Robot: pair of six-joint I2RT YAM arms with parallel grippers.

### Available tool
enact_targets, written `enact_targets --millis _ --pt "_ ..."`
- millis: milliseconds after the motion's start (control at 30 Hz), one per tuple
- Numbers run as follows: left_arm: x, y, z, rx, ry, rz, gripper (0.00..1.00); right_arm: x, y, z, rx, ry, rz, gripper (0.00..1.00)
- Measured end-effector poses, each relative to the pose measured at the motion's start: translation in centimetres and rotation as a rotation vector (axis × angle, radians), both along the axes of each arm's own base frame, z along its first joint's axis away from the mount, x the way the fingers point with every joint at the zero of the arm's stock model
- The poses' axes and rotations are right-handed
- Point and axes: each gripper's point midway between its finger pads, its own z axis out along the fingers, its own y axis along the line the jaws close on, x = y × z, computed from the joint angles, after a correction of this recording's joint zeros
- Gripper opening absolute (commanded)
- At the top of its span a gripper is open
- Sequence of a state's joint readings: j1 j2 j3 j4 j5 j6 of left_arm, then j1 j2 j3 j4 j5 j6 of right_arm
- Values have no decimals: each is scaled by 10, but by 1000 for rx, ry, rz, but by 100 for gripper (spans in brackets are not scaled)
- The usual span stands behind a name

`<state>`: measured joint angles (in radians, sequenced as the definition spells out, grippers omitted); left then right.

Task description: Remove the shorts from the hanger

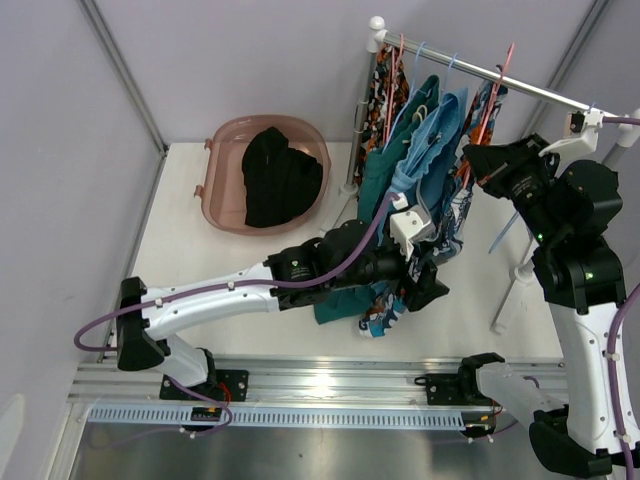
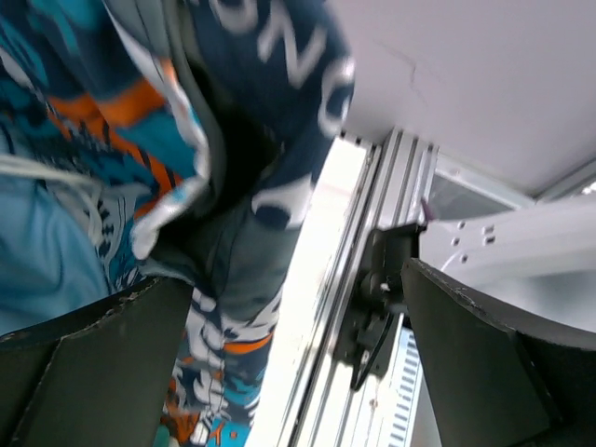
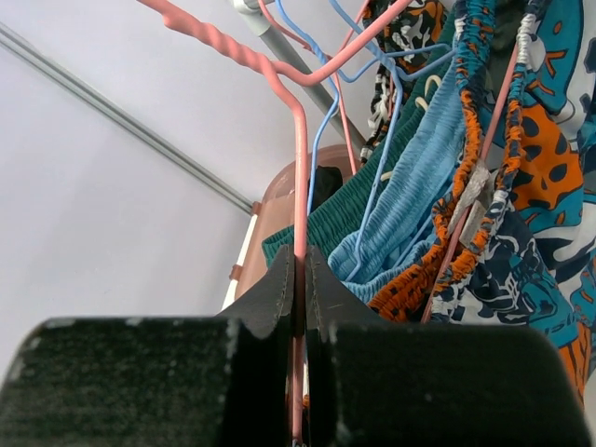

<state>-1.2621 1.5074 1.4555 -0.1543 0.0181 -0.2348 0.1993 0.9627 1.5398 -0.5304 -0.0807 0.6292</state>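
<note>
Several shorts hang on a rack: orange camouflage [image 1: 385,75], teal green [image 1: 380,175], light blue [image 1: 440,130] and an orange/blue patterned pair [image 1: 465,215]. My right gripper [image 1: 480,160] is shut on the pink hanger [image 3: 300,186] that carries the patterned shorts [image 3: 531,261]. My left gripper [image 1: 425,285] stands open low beside this pair. In the left wrist view its hem [image 2: 233,307] hangs just inside the left finger [image 2: 93,354], the jaws wide apart. Black shorts [image 1: 280,175] lie in the basin.
A pink basin [image 1: 225,135] sits at the back left of the table. The rack's metal rod [image 1: 520,85] runs across the back right, its stand legs [image 1: 515,290] next to my right arm. An aluminium rail [image 1: 330,380] lines the near edge.
</note>
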Motion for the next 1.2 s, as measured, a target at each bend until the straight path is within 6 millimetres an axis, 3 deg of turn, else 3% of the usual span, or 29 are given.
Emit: enact_targets --millis 133,200,300,333,433,600,700,767,1000,1200 --pt "7 -4 12 -38 -19 29 99 -4 0 1 5 7 5 0" --pt "12 -7 11 -38 -29 48 90 -7 0 1 6 7 7 0" --pt "19 -13 3 -23 -39 74 61 -12 -1 2 9 7 7 0" --pt "22 -15 -1 -15 -43 82 40 -13 -1 3 10 5 8 0" --pt "27 -20 -12 6 -43 98 0 -15 -1 4 14 9 8 0" --pt "27 -18 -12 3 -53 114 0 -15 -2 2 15 17 4 0" --pt "19 -7 -17 12 -57 129 0 -13 -4 1 11 19 -9 0" --pt "4 3 -18 18 -65 134 0 -9 -5 -1 0 24 -17 0" --pt "-80 41 -19 -18 -59 71 0 14 -7 -1 -43 58 -46 0" --pt "-81 61 -47 -3 -20 144 0 33 -21 7 -50 73 -80 0"
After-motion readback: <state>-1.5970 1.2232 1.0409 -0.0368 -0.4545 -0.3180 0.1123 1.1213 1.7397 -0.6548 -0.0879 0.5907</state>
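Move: The left hand, open and pointing right, has the middle of the patterned shorts some 8 cm ahead, about 3 cm to its right and level with it; the nearest fold is only 3 cm away. The light-blue shorts hang about 12 cm ahead and 5 cm left, the green shorts 13 cm ahead and 11 cm left. From the right hand, already pinching the pink hanger, the patterned shorts' middle is 14 cm below, 4 cm back, 2 cm right. The left hand edges about 3 cm forward and 2 cm right onto the near fold of the patterned shorts, shuts its fingers fully and pinches the cloth, then tugs it some 11 cm back and 8 cm to the left, sinking a little. The right hand keeps its pinch on the pink hanger, easing slightly back at first and then going about 5 cm forward and a little right as the left hand pulls the other way. ##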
